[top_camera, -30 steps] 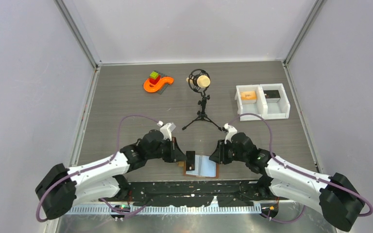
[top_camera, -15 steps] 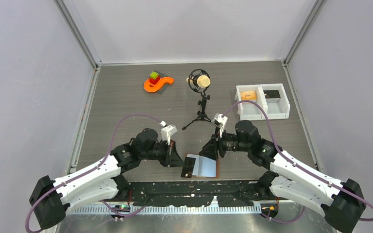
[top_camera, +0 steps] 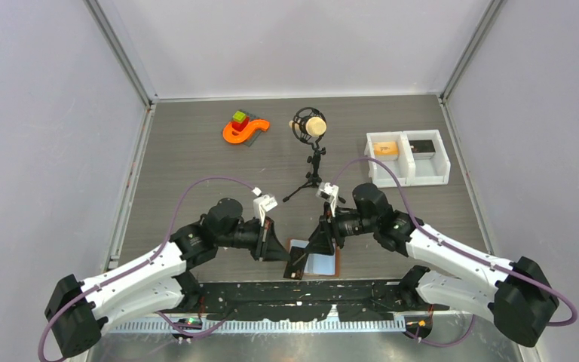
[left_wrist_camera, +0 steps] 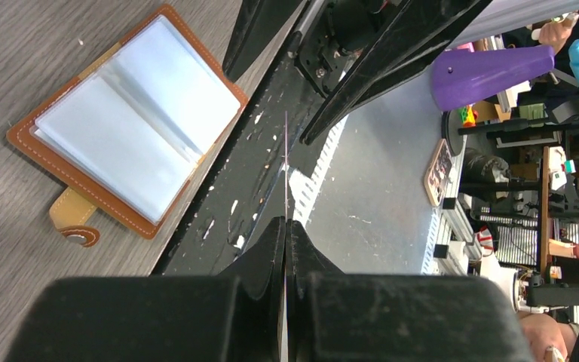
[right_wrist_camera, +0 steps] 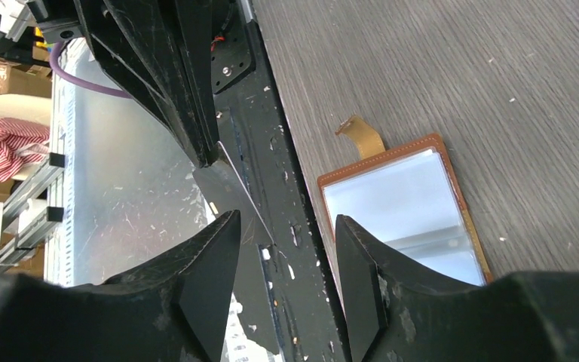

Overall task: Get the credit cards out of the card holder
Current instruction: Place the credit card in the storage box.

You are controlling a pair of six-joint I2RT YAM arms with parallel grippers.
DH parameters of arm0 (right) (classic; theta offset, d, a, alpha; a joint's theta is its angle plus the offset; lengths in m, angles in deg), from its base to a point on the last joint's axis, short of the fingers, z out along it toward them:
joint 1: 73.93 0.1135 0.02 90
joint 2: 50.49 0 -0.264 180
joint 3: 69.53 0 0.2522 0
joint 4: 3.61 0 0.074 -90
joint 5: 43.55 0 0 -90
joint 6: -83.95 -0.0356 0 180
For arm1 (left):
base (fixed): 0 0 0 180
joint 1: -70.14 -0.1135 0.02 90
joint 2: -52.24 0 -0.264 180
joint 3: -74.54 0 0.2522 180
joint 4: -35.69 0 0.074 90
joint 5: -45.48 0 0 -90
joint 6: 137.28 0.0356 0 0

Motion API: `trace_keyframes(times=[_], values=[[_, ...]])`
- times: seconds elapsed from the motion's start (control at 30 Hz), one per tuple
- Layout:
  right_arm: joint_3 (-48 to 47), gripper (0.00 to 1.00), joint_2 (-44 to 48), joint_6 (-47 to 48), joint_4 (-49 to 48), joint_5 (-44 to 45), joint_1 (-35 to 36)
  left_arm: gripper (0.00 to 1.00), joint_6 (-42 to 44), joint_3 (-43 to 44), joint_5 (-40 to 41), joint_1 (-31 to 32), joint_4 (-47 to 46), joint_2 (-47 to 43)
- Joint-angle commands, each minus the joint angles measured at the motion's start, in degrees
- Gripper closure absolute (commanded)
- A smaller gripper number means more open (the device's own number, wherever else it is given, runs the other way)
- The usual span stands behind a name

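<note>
The card holder point(top_camera: 323, 264) lies open near the table's front edge, brown leather with a pale blue inside point(left_wrist_camera: 132, 124) and its tab point(right_wrist_camera: 362, 136) sticking out. My left gripper point(top_camera: 285, 253) is shut on a thin dark credit card point(top_camera: 296, 262), held over the holder's left edge. In the left wrist view that card point(left_wrist_camera: 286, 170) is edge-on, sticking out from my left gripper point(left_wrist_camera: 286, 222). My right gripper point(top_camera: 321, 243) hovers above the holder, tilted toward the card. Its jaws point(right_wrist_camera: 286, 222) are open, and the card point(right_wrist_camera: 234, 192) shows beyond them, not touched.
A black rail point(top_camera: 301, 290) runs along the table's front edge just below the holder. Further back stand a microphone on a tripod point(top_camera: 310, 132), an orange curved toy with blocks point(top_camera: 243, 128) and a white two-compartment bin point(top_camera: 408, 158).
My right gripper has left the holder's right edge, moved left and up toward the held card, and opened its jaws. The left gripper stays shut on the card and has risen a little.
</note>
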Motion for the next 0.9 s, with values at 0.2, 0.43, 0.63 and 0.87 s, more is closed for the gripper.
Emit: trace_keyframes(times=[0.2, 0.43, 0.63, 0.87], values=[[-1.12, 0.61, -1.98, -0.97, -5.93, -5.29, 0.13, 1.0, -0.77, -0.01, -2.12, -0.17, -4.52, 0.04], [-0.46, 0.95, 1.55, -5.11, -9.34, -3.76, 0.13, 0.89, 0.83, 0.65, 3.05, -0.16, 0.53, -0.99], [-0.85, 0.95, 5.38, -7.24, -6.02, -0.14, -0.08, 0.34, 4.07, 3.93, 11.5, -0.16, 8.87, -3.82], [-2.71, 0.95, 10.72, -7.64, 7.88, 7.55, -5.87, 0.0, 8.39, 8.48, 23.89, -0.17, 19.5, -9.53]])
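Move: The black credit card is already pinched in my left hand, its middle about 4 cm right of that hand, 2 cm back and 2 cm lower. From my right hand, whose half-open fingers straddle the card's near edge, its middle lies roughly 5 cm left, 4 cm back and slightly below. The open card holder lies about 12 cm beneath my right hand; the storage box is some 31 cm ahead of it, 30 cm right and 9 cm lower. I take the card over: my right hand stays nearly in place and shuts its fingers on the card's edge while my left still holds the other side. Then my left hand opens wide, dips about 1 cm and backs off some 4 cm to the left and forward, its fingers swinging slightly counter-clockwise, and my right hand lifts about 4 cm with the card. ##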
